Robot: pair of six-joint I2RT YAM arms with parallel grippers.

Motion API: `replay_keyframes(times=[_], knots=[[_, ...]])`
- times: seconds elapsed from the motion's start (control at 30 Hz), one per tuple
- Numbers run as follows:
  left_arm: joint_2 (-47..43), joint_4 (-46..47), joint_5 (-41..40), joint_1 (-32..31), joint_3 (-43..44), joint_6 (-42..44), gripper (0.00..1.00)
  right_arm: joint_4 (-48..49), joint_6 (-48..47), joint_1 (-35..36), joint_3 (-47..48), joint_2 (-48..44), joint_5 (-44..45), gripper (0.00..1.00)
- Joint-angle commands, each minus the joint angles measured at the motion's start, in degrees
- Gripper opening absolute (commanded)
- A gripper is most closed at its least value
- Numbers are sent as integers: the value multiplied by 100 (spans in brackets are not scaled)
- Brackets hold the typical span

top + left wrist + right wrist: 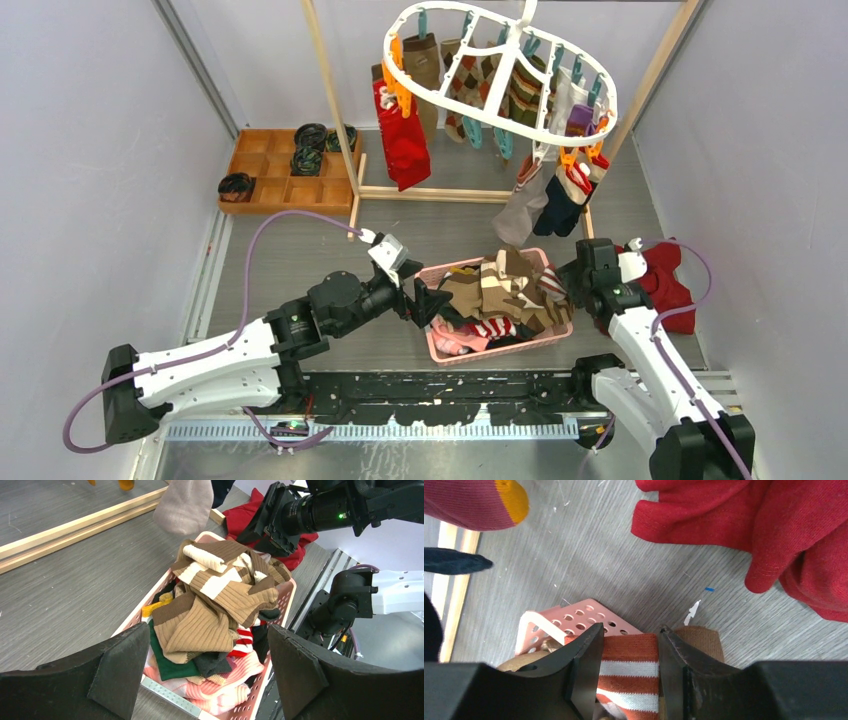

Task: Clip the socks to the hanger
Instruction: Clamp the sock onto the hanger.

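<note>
The hanger (440, 97) hangs at the back with several socks (470, 80) clipped to its orange and teal pegs. More socks (500, 290) are heaped in a pink basket (500, 347). My left gripper (425, 300) is at the basket's left end, open, with nothing between its fingers; its view looks over a tan ribbed sock (210, 615). My right gripper (572, 290) is at the basket's right end. In its wrist view the gripper (630, 645) stands partly open, its fingers either side of an orange-and-white striped sock (629, 670) lying flat beneath them.
A wooden divided tray (290, 165) with black coiled rolls sits at the back left. The wooden rack's base rail (440, 195) crosses behind the basket. A large red cloth (665, 280) lies right of the right arm. A grey sock (182, 505) dangles above the basket.
</note>
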Motion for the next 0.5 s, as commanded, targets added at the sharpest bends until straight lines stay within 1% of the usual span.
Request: replay_keyframes(times=[0.0,0.17,0.27,0.33,0.47], knots=[[-27,193,16,50,17,30,88,353,-164,-65,-153,-61,-158,45],[-10,175,63,55,40,22,88,294,-512,-72,26,-411,-2,23],[-16,175,74,58,49,6,88,173,-736,-72,229,-795,168,13],[-9,180,89,54,57,4,88,66,-869,-67,380,-1030,257,9],[58,205,131,54,100,0,88,-239,-1113,-68,674,-1336,275,6]])
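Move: The red-and-white striped sock lies between the right hand's parted fingers at the basket's far right corner, its middle about 3 cm left of that hand, 1 cm back and 3 cm below. The loose end of a brown sock lies about 5 cm back and 2 cm left, 3 cm below; the brown sock pile is level and some 14 cm left; the red cloth is level, roughly 21 cm right on the table. From the left hand the striped sock is some 27 cm right, 8 cm ahead and 15 cm below. The striped sock is pinched at its near edge as the right hand's fingers close on it from about half open to nearly shut, the hand sinking a touch meanwhile. The hand then lifts it, gathering speed, about 5 cm straight up from the basket corner, the fingertips tilting up some 10 degrees. ##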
